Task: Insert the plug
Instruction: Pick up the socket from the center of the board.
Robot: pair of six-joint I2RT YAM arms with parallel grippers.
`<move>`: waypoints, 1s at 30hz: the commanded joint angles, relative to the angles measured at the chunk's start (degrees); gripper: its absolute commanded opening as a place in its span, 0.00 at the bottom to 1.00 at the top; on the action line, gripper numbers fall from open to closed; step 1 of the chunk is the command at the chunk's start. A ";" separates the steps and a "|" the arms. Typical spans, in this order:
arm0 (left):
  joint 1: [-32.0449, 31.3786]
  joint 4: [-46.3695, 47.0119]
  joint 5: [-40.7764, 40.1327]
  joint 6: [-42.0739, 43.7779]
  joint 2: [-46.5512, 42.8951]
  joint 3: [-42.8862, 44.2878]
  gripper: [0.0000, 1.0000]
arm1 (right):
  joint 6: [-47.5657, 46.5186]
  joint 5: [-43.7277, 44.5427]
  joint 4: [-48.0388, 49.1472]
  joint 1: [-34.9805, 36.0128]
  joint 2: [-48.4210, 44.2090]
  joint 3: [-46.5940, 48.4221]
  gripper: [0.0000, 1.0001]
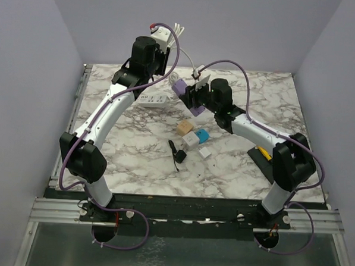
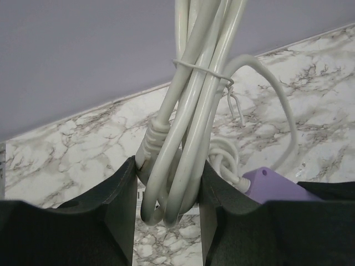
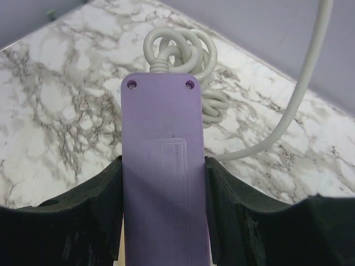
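Observation:
My left gripper [image 1: 165, 39] is raised high at the back, shut on a tied bundle of white cable [image 2: 191, 105]. The loops sit squeezed between its fingers [image 2: 119, 194], and a ribbed strain relief [image 2: 152, 137] shows at the left pad. The plug itself is hidden. My right gripper [image 1: 194, 94] is shut across a purple power strip [image 3: 163, 122], held off the table with its underside toward the right wrist camera. The strip's white cord [image 3: 297, 105] coils at its far end and runs up toward the bundle. A corner of the purple strip [image 2: 272, 185] shows beside the left fingers.
A white power strip [image 1: 155, 100] lies on the marble table [image 1: 134, 160] under the left arm. Small adapters, tan [image 1: 185, 127], blue [image 1: 202, 134] and white [image 1: 205, 152], sit mid-table next to a black plug [image 1: 177, 152]. A black-and-yellow tool [image 1: 263, 153] lies near the right arm.

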 commanded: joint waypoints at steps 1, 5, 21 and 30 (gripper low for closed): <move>-0.44 2.24 2.38 -2.16 -0.15 1.04 0.00 | -0.10 7.96 11.45 3.21 2.42 4.03 0.02; -0.47 1.83 3.72 -3.07 0.19 0.84 0.00 | 0.62 14.71 13.59 6.96 5.22 3.28 0.01; 1.99 1.82 -6.68 4.51 -6.34 -0.98 0.00 | 1.52 2.48 2.67 15.45 -16.34 -9.84 0.01; 6.25 0.96 -12.81 13.14 -26.01 -22.98 0.00 | 13.36 7.04 -12.76 16.27 -32.94 -18.47 0.01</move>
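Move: Above the middle of the table, the right hand still holds the purple block, with its coiled cord; the black adapter it is carried back over lies about 19 cm back, straight in line, 21 below. The tan cube is 5 back and 2 right, the white cube 10 back and 4 right, the white socket strip 7 ahead and 14 left. From the left hand, gripping the strip's cable bundle, that strip lies roughly 3 ahead, 6 left, 32 below. Swinging the purple block left about 8 cm with a slight dip, the right hand then sweeps it back over the cubes, some 17 cm in all, rising and returning rightward, turning about 10 degrees counter-clockwise. The left hand hovers, then late on goes left and back with the cable bundle, away from the purple block. Both grips hold. ##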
